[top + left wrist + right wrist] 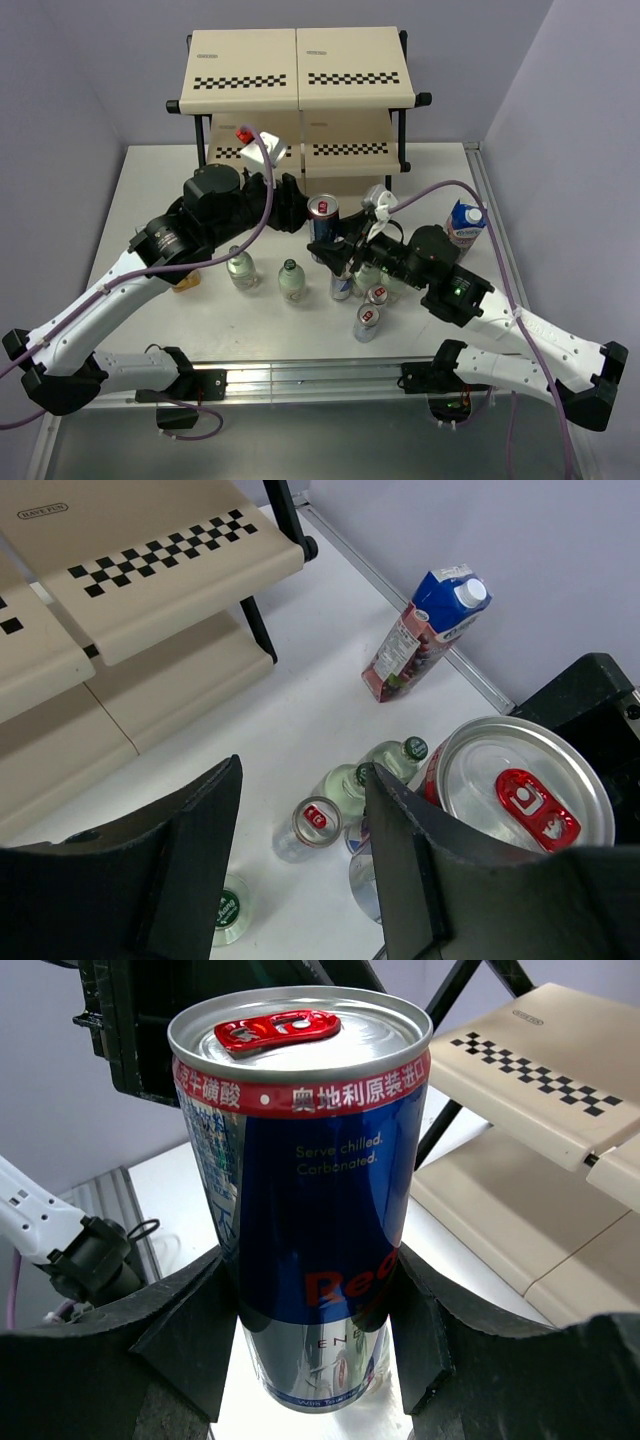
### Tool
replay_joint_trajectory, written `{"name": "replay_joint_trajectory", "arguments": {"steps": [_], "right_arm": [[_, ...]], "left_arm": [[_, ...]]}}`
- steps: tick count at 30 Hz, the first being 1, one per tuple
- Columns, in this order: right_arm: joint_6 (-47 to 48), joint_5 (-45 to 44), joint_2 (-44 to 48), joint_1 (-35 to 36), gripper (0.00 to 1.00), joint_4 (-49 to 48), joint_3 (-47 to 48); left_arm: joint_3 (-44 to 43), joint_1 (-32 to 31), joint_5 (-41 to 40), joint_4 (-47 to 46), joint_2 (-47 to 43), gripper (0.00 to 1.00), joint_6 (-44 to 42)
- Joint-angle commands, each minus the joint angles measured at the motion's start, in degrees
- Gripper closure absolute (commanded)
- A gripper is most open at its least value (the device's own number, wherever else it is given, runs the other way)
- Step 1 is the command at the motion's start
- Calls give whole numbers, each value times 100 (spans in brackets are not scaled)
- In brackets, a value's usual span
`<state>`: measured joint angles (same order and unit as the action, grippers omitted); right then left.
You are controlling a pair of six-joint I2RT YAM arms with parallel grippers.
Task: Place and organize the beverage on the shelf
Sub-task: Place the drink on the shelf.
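Observation:
My right gripper (331,250) (308,1290) is shut on an upright silver-blue-red can (323,209) (300,1160), held off the table in front of the shelf (300,70) (150,570). My left gripper (292,206) (302,780) hangs just left of that can, open with nothing between its fingers. The can's top (520,792) lies outside the right finger (410,870). On the table below are two green-capped bottles (240,268) (291,280), more cans (367,322) (310,825) and bottles (385,765).
A blue-topped purple carton (465,222) (425,630) stands at the right near the table edge. Something orange (188,281) shows under the left arm. A white object with a red top (256,146) sits on the left arm's wrist.

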<state>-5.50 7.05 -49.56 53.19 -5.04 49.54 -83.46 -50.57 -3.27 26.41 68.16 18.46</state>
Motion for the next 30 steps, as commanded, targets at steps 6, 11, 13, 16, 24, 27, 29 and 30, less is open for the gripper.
{"name": "replay_joint_trajectory", "arguments": {"steps": [6, 11, 13, 16, 24, 27, 29, 30], "right_arm": [[-39, 200, -405, -28, 100, -419, 574], [-74, 367, -712, -28, 100, -358, 636], [-74, 376, -748, -28, 100, -340, 662], [-48, 341, -757, -28, 100, -296, 689], [-4, -475, -669, -63, 100, -67, 707], [-144, -896, -634, -308, 100, -103, 645], [-118, -1160, -695, -546, 100, -94, 671], [-110, -1223, -713, -625, 100, -129, 671]], "left_arm": [[49, -103, 942, -470, -13, 41, 176], [93, -103, 1030, -532, -75, 41, 141], [102, -103, 1004, -541, -66, 41, 132], [120, -103, 960, -523, -66, 41, 123], [76, -85, -1260, 28, -180, 17, 245], [-82, 204, -2273, 416, -172, 0, 457], [-48, 529, -2398, 383, -303, 1, 457], [83, 713, -2372, 321, -460, 1, 413]]}}
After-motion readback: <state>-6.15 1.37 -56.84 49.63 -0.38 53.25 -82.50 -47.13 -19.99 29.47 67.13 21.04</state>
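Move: The right hand holds the can by its lower half, the can's middle about 2 cm above its grip. The shelf's middle tier lies some 30 cm ahead, 5 cm to the left and 6 cm below. On the table about 20 cm below, a standing can is 4 cm ahead and 4 cm right, a bottle 3 cm ahead and 7 cm left. From the left hand the held can is about 4 cm back, 5 cm right and 2 cm below. Leftward by 2 cm and sinking, the right hand keeps its pinch and works the can against the outside of the left gripper's nearer finger, which hardly shifts at first. Then the right swings forward towards the shelf, ending about 5 cm farther out and 3 cm lower, while the left opens wide and sweeps some 7 cm left and forward, clear of the can, turning counter-clockwise. ##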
